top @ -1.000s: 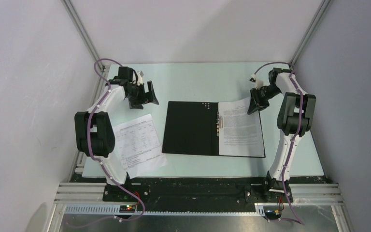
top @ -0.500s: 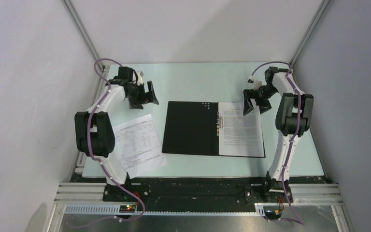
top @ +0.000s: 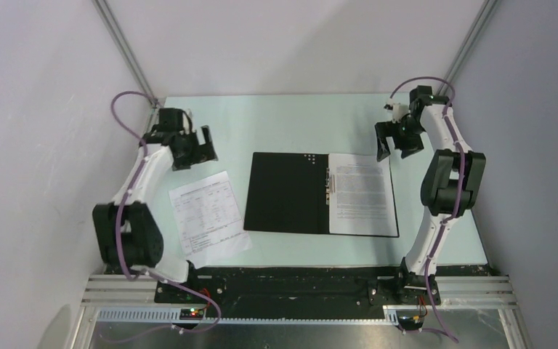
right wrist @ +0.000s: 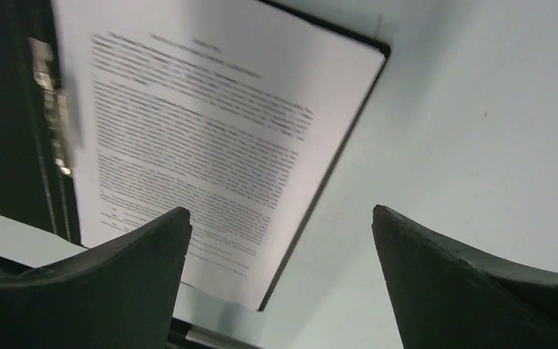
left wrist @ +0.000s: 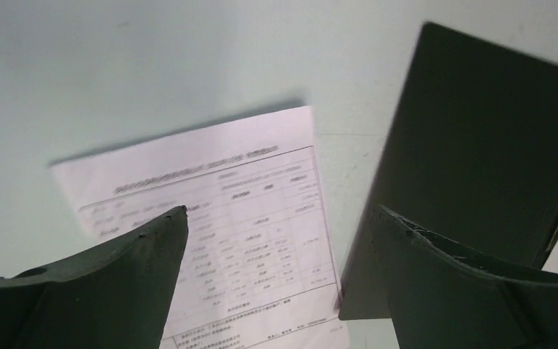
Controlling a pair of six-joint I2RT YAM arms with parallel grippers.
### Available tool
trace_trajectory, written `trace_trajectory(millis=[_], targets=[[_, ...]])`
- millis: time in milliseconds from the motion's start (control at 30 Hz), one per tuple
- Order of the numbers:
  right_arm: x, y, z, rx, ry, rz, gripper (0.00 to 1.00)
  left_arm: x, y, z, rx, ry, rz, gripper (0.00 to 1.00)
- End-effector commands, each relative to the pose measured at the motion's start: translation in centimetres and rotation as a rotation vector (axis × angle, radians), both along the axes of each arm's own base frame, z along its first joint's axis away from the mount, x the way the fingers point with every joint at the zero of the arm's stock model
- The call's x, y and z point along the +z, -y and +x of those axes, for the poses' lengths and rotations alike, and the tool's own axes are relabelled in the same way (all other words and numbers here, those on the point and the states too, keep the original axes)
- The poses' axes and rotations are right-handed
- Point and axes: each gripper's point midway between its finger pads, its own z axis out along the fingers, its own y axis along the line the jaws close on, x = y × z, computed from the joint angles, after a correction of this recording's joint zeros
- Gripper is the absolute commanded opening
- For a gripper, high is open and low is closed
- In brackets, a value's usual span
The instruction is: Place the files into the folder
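The folder (top: 287,193) lies open in the middle of the table, black inside up, with a metal clip (top: 329,185) along its spine. One of the files (top: 363,195), a white text sheet, lies flat on the folder's right half. Another file (top: 209,220), printed with tables, lies loose on the table left of the folder. My left gripper (top: 197,150) hovers open beyond that loose sheet (left wrist: 218,218), nothing between its fingers. My right gripper (top: 398,145) hangs open above the far right corner of the filed sheet (right wrist: 203,138), empty.
The pale green table (top: 298,120) is bounded by white walls and slanted metal posts at the back corners. A black rail with the arm bases runs along the near edge (top: 298,287).
My right gripper has opened and let go of the sheet's far right corner, which now lies flat, and has drawn back to the right. My left arm has swung a little left.
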Motion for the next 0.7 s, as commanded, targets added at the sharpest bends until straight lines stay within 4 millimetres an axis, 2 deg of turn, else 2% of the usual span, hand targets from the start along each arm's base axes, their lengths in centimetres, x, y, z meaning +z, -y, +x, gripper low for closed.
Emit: trace_trajectory(millis=[0, 133, 167, 233, 267, 300, 333, 467, 567, 667], targets=[[6.8, -4.3, 2.5, 0.146, 0.273, 0.084, 0.99, 2.1, -5.0, -3.3, 0.219, 0.068, 0.055, 1.00], [9.4, -13.1, 2.8, 0.292, 0.313, 0.257, 1.00, 0.1, -8.4, -6.4, 0.422, 0.013, 0.027, 1.00], [9.6, -15.7, 2.9, 0.311, 0.302, 0.304, 0.99, -0.9, -8.7, -7.1, 0.458, -0.015, 0.013, 1.00], [9.2, -19.4, 2.8, 0.341, 0.263, 0.397, 0.99, -2.2, -9.7, -8.3, 0.520, -0.054, -0.005, 1.00], [9.3, -21.6, 2.0, 0.386, 0.245, 0.450, 0.99, -2.5, -10.5, -8.8, 0.554, -0.064, -0.009, 1.00], [8.8, -22.8, 2.2, 0.405, 0.234, 0.471, 1.00, -3.1, -10.8, -9.4, 0.572, -0.080, -0.012, 1.00], [8.9, -24.7, 1.4, 0.455, 0.220, 0.507, 1.00, -3.2, -11.6, -9.8, 0.607, -0.079, -0.015, 1.00], [8.7, -30.4, 0.8, 0.594, 0.198, 0.619, 0.99, -4.4, -12.2, -10.7, 0.657, -0.114, -0.065, 1.00], [8.3, -34.1, 0.3, 0.643, 0.166, 0.708, 0.97, -5.6, -13.1, -10.1, 0.677, -0.133, -0.081, 1.00], [6.8, -38.3, -0.2, 0.646, 0.114, 0.773, 0.95, -5.8, -14.4, -9.5, 0.692, -0.126, -0.061, 0.99]])
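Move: The right hand is near the far right corner of the open folder. The loose files lie about 62 cm to its left, 20 cm back and 8 cm below. Nearer in its way are the filed paper, some 13 cm left and 11 cm back, and the black cover, about 37 cm left and 11 cm back. From the left hand, the loose files are about 17 cm back, 4 cm right and 11 cm below; the black cover is 29 cm right and 8 cm back. Nothing is touched as the empty right hand sweeps fast to the left, about 33 cm, past the filed paper to the far edge of the black cover, towards the loose files. It arches up some 8 cm, then sinks a little, rolling its left side up and turning counter-clockwise. The open left hand swings left and back, about 17 cm, then down beside the files' left edge, turning nearly 40 degrees counter-clockwise. ##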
